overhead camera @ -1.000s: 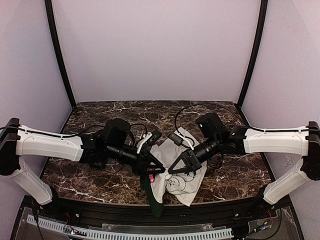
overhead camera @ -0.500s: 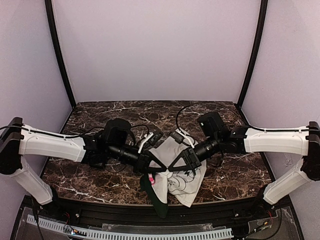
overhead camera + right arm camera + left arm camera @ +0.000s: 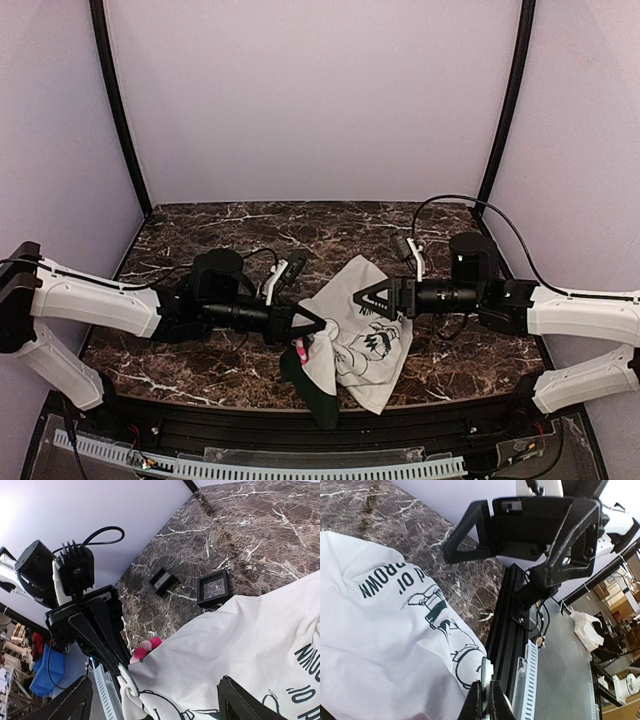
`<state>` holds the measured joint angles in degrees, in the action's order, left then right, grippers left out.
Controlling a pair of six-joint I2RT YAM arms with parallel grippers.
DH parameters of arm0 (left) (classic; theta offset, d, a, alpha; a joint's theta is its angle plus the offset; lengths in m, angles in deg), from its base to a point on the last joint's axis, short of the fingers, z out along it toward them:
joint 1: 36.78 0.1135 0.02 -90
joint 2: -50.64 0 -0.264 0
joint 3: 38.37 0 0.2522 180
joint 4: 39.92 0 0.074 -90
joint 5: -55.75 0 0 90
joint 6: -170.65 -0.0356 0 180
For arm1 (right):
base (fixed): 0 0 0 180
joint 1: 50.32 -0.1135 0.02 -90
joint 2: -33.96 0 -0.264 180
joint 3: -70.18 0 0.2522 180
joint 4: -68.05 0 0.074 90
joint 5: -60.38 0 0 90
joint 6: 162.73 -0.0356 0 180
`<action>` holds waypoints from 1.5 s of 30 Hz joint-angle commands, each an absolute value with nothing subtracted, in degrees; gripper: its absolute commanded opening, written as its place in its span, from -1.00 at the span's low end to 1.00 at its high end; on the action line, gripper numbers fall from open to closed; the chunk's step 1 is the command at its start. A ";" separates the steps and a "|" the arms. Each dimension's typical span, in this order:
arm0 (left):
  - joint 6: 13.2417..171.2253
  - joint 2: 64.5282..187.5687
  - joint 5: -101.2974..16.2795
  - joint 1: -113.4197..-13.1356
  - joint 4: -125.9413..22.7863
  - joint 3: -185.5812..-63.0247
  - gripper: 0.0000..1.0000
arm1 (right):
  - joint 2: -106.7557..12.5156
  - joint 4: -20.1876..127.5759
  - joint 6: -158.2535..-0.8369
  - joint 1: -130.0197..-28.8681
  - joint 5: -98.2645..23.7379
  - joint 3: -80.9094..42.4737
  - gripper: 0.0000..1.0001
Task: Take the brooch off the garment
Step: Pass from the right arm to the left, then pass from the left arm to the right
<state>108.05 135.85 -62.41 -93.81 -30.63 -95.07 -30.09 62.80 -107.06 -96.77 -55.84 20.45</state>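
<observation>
The garment (image 3: pixel 372 345), a white T-shirt with a black cartoon print and dark green trim, lies crumpled at the table's front middle. The brooch (image 3: pixel 301 351), a small pink flower, is pinned at its left edge, just below my left gripper (image 3: pixel 316 325). That gripper is shut on a raised fold of the shirt; the left wrist view shows the white cloth (image 3: pixel 380 630) pinched between its fingertips (image 3: pixel 487 700). My right gripper (image 3: pixel 368 300) hovers open over the shirt's upper right part, holding nothing. In the right wrist view the brooch (image 3: pixel 146 649) sits beside the left gripper (image 3: pixel 125 679).
Two small black square frames (image 3: pixel 214 588) (image 3: pixel 162 580) lie on the marble table (image 3: pixel 190 360) to the left of the shirt. The shirt's green hem hangs near the black front rail (image 3: pixel 250 425). Both arms reach inward, their grippers facing each other closely.
My right gripper has let go of the shirt, opened and drawn back to the right. My left gripper has shut on the fold. The shirt's green hem has moved slightly up.
</observation>
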 commanded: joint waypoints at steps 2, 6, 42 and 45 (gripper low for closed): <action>111.55 132.74 -55.71 -93.63 -20.04 -92.94 -0.98 | -27.32 75.05 -113.51 -98.15 -46.89 25.67 0.65; 114.03 133.28 -54.56 -93.54 -14.71 -91.67 -0.98 | -27.10 80.60 -114.90 -101.88 -44.50 27.19 0.52; 115.36 134.06 -59.99 -93.27 -12.02 -91.68 -0.98 | -41.70 104.04 -121.92 -107.36 -50.00 30.53 -0.14; 115.36 133.97 -59.87 -93.21 -12.02 -91.61 -0.98 | -42.44 104.97 -122.35 -107.44 -50.53 30.40 -0.19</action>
<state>115.59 134.74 -58.89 -93.51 -14.22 -91.33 -41.41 101.71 -121.79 -106.92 -49.41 31.69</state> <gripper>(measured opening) 0.044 0.417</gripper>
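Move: The left hand already pinches a white cloth fold just right of its fingertips. For the open right hand that fold lies about 6 cm to the left, 2 cm back and 4 cm lower. The pink brooch sits some 4 cm left of the left hand, 2 cm back and 4 cm below. From the right hand the garment's dark print lies about 3 cm right, 1 cm back and 12 cm down. Keeping its pinch on the white fold, the left hand lifts it about 4 cm and a little forward, its fingertips tipping up some 10 degrees, then eases slightly back. The right hand comes in towards the fold, roughly 4 cm left and 3 cm back, after a brief rise and dip; its fingers tilt up about 15 degrees and narrow to around half open without shutting. ##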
